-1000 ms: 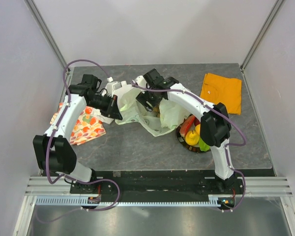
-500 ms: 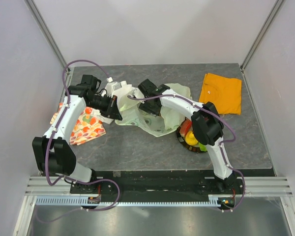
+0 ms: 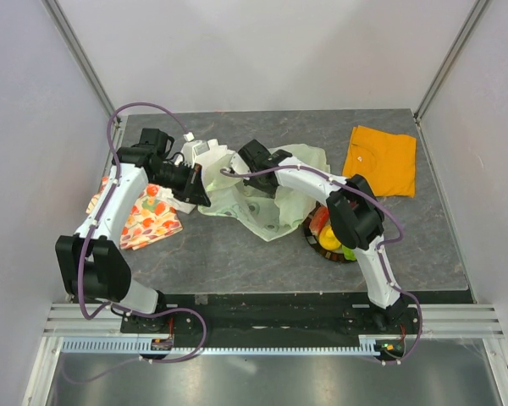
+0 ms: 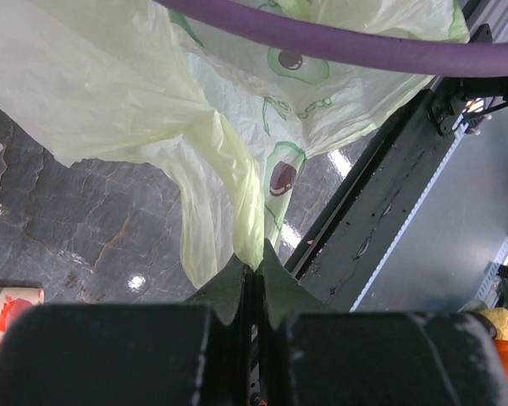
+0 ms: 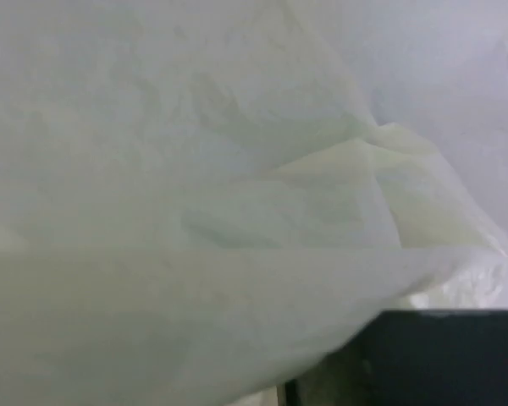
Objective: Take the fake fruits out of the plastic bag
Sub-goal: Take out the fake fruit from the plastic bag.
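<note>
The pale green plastic bag lies crumpled on the grey table between the two arms. My left gripper is shut on a twisted strip of the bag's edge, pinched between its tips. My right gripper is pushed into the bag from behind. Bag film fills the right wrist view, and only a dark bit of one finger shows, so its jaws stay hidden. Yellow, red and green fake fruits sit in a dark dish by the right arm's elbow.
An orange cloth lies at the back right. A fruit-printed cloth lies at the left under the left arm. A white object stands behind the left gripper. A purple cable crosses above the bag.
My right gripper has moved down, deeper into the bag, and the film has settled over it. The left gripper has kept its hold and has not moved.
</note>
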Controlling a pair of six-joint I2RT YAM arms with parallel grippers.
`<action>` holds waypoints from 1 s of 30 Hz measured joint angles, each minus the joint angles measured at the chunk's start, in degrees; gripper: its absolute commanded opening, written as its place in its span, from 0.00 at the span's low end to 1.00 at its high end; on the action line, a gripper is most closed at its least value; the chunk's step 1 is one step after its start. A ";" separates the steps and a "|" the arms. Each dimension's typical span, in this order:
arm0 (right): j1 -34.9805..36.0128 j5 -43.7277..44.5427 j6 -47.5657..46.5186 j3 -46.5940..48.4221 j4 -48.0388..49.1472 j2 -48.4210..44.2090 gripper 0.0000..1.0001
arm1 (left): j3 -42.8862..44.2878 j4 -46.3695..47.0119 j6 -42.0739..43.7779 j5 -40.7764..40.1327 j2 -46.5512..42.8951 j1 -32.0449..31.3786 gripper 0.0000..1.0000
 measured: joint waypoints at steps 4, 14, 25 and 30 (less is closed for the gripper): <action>-0.04 -0.85 -0.72 0.00 1.46 0.00 0.00 | 0.00 0.00 -0.26 0.00 0.00 0.00 0.01; -0.17 -19.47 -2.36 -0.33 -3.52 -12.74 0.00 | 4.02 0.57 -3.17 0.55 2.73 0.00 0.02; -0.33 -33.20 -2.19 2.84 -11.06 -26.56 0.00 | 16.11 1.86 -6.19 -0.24 10.62 0.42 0.02; -2.56 -35.65 -0.83 6.91 -15.80 -26.58 0.00 | 20.00 1.95 -6.91 -0.33 12.20 1.42 0.02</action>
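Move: The brown fruit bunch lies right at the right fingers, hidden inside the plastic bag: about 1 cm ahead, 1 cm left and 1 cm below the point between them. From that hand the plate of fruits sits roughly 20 cm right, 14 cm back and 2 cm lower; the white cloth is some 16 cm left, 3 cm ahead and 3 cm lower. From the left hand the bunch is about 13 cm ahead, 14 cm right and 14 cm down. The right fingers, still part open inside the bag, shut on the brown bunch and keep it pinched while the hand lifts fast, some 22 cm up and 10 cm back, drifting slightly left as the fingertips tilt leftward about 35 degrees. The left hand, still pinching the bag's edge, starts a little later and draws that edge about 9 cm forward, rising some 4 cm. ##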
